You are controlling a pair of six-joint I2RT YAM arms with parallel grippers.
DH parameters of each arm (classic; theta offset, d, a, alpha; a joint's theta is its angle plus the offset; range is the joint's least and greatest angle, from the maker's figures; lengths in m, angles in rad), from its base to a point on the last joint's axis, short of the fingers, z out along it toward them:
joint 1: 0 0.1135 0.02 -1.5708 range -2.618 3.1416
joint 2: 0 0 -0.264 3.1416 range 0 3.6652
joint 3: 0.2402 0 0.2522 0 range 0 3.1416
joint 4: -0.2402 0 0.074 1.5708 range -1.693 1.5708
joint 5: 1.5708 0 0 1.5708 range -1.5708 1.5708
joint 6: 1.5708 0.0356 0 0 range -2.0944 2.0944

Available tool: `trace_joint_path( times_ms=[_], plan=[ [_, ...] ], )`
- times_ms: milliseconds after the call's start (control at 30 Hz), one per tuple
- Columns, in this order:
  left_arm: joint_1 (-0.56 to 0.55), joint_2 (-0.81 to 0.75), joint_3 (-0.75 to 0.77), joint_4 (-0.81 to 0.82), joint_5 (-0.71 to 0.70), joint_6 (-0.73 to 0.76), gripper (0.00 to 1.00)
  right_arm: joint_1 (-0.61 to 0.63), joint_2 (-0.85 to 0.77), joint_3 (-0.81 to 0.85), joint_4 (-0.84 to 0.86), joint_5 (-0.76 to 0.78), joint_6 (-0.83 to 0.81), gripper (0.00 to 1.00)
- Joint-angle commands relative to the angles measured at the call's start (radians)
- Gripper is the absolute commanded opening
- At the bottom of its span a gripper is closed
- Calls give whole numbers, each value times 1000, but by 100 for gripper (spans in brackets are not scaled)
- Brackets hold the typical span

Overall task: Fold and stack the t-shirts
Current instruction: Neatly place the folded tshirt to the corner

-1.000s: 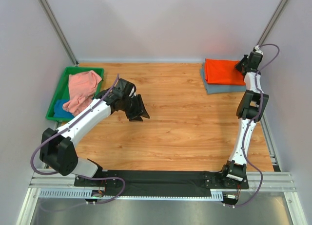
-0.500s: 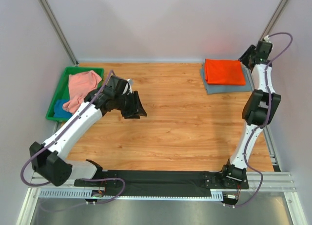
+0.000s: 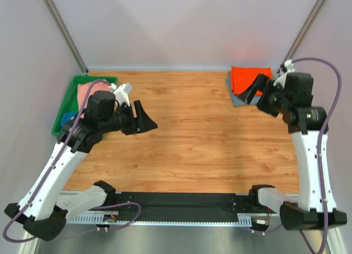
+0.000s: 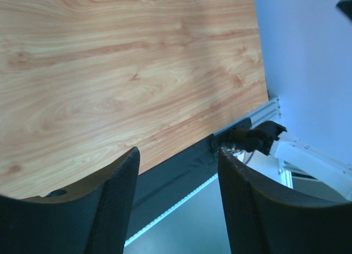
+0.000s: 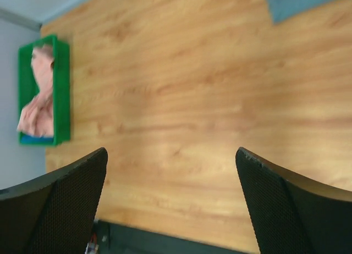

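Note:
A folded bright orange t-shirt (image 3: 248, 77) lies on a folded grey-blue t-shirt (image 3: 237, 98) at the table's back right. My right gripper (image 3: 254, 92) hangs raised just in front of that stack, open and empty; its wrist view shows only a corner of the grey-blue shirt (image 5: 297, 1). A crumpled salmon pink t-shirt (image 5: 37, 108) lies in the green tray (image 5: 61, 89) at the left, over a blue t-shirt (image 5: 34, 138). My left gripper (image 3: 144, 119) is lifted to the right of the tray, open with nothing between its fingers (image 4: 118, 193).
The green tray (image 3: 65, 103) sits against the left wall, partly hidden by my left arm. Bare wood tabletop (image 3: 209, 138) spreads between the two arms. A black mat (image 4: 176, 171) and metal rail run along the near edge, with the arm bases.
My right gripper has opened, let go of the orange shirt and lifted away toward the front. My left arm has risen and drawn back to the left, its jaws a little wider.

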Motion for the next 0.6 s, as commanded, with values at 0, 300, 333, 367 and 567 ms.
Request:
trace_joint_path(
  times_ms=[0, 300, 333, 367, 567],
  plan=[
    [-5, -78, 29, -86, -109, 76, 67, 53, -134, -168, -89, -127, 131, 100],
    [-5, -185, -7, -117, 83, 65, 100, 66, -532, -366, -87, -244, 334, 100],
    [-5, -191, -5, -117, 91, 62, 99, 66, -535, -357, -100, -243, 332, 100],
    [-5, -200, -11, -113, 97, 57, 100, 67, -535, -346, -122, -241, 328, 100],
    [-5, -245, -14, -68, 71, 51, 100, 66, -526, -286, -180, -210, 296, 100]
  ],
)
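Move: In the far right corner the folded orange t-shirt lies about 32 cm ahead of the empty right hand, 12 cm to its right and some 31 cm below. The grey-blue folded shirt under it is centred roughly 29 cm ahead of that hand and 13 cm to its right. From the left hand the orange t-shirt is about 43 cm ahead, 58 cm right and 30 cm lower; the pink shirt in the green bin lies some 29 cm ahead, 33 cm left and 27 cm below. Drawing back from the stacked shirts, the right hand travels about 15 cm towards its base and 5 cm left, dips a few centimetres and comes most of the way up again, rolling its left side up some 20 degrees, fingers still wide open. The left hand eases back about 6 cm, a little left and up, spreading its fingers fully. Both slow to a stop, high above the table, touching nothing. ##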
